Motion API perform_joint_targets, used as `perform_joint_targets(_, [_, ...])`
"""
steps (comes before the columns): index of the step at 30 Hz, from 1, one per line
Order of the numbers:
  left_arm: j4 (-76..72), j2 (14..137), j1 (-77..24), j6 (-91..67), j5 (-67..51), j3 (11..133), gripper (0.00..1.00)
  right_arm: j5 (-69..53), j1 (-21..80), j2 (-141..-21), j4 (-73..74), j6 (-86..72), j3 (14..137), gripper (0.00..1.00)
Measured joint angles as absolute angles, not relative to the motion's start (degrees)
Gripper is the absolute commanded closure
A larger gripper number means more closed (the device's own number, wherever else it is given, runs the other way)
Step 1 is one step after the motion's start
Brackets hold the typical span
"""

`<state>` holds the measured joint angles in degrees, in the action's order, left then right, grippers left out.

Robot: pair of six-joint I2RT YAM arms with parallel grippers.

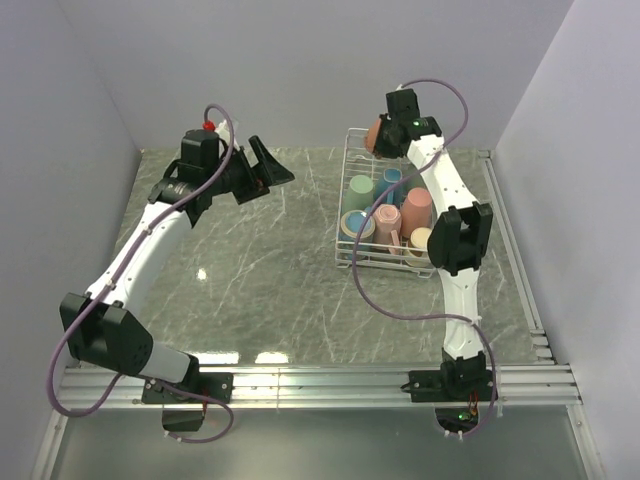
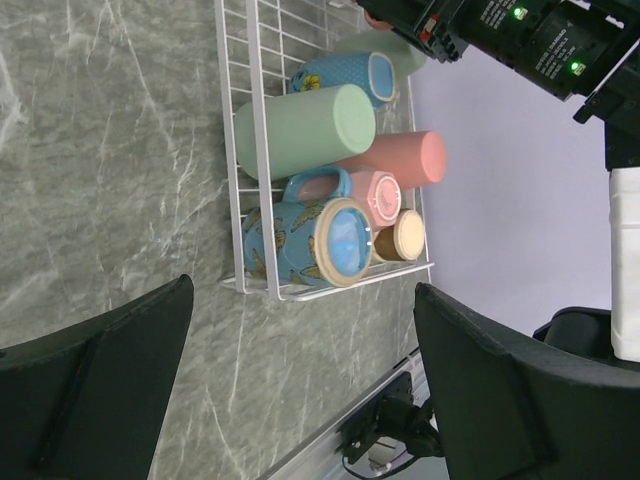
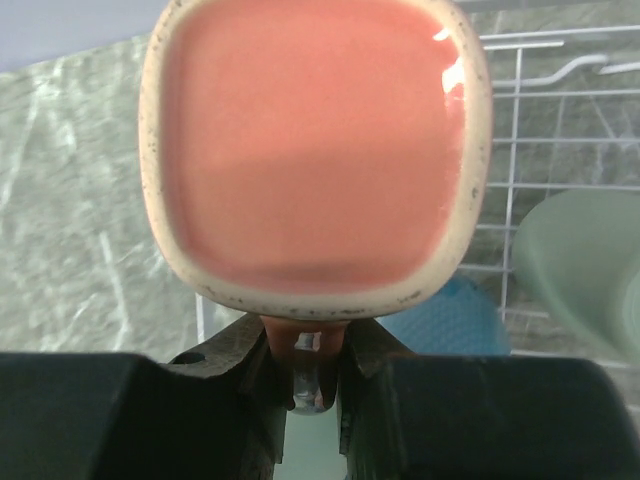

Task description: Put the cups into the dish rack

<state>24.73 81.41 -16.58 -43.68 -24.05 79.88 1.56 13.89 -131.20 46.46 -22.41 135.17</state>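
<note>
The white wire dish rack (image 1: 385,268) stands right of the table's centre and holds several cups upside down: green (image 1: 360,187), blue (image 1: 392,178), pink (image 1: 417,205) and a blue patterned one (image 1: 356,225). My right gripper (image 1: 388,130) hovers over the rack's far end, shut on the handle of a salmon cup (image 1: 374,136). In the right wrist view that cup (image 3: 310,150) fills the frame, its handle pinched in the right gripper (image 3: 310,375). My left gripper (image 1: 265,170) hangs open and empty above the table, left of the rack. The left wrist view shows the rack (image 2: 250,150), the green cup (image 2: 305,130) and the patterned mug (image 2: 310,240) beyond the left gripper (image 2: 300,390).
Grey walls close in the marble table on the left, back and right. A metal rail (image 1: 320,380) runs along the near edge by the arm bases. Bare marble lies between the left arm and the rack. In the right wrist view, rack wires (image 3: 520,120) and the green cup (image 3: 585,260) sit to the right of the held cup.
</note>
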Motion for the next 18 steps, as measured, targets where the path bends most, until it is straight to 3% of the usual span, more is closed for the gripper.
perform_joint_targets(18, [24.9,90.7,-16.7,-44.2,-25.2,82.8,0.07,6.7,16.0,-142.3,45.4,-21.2,140.6,1.0])
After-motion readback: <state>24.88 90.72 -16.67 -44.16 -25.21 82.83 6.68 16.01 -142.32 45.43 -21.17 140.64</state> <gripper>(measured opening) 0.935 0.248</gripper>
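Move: The mug held by the right hand is bound for the free spot in the dish rack's far-left corner, about 7 cm ahead, 2 cm left and 13 cm below that hand. The light green cup stands some 4 cm back and 3 cm left, the blue mug 3 cm back and 6 cm right, both about 13 cm down. For the left hand, the spot is roughly 27 cm ahead, 22 cm right and 24 cm below. The brown mug, still pinched by its handle with its base up, is lowered by the right hand about 7 cm towards the rack's empty far-left corner, easing some 2 cm forward and slightly left just beyond the light green cup; descent slows at the end and the fingers stay closed. Meanwhile the empty, open left hand sinks about 4 cm and goes 3 cm forward, tipping down slightly. ##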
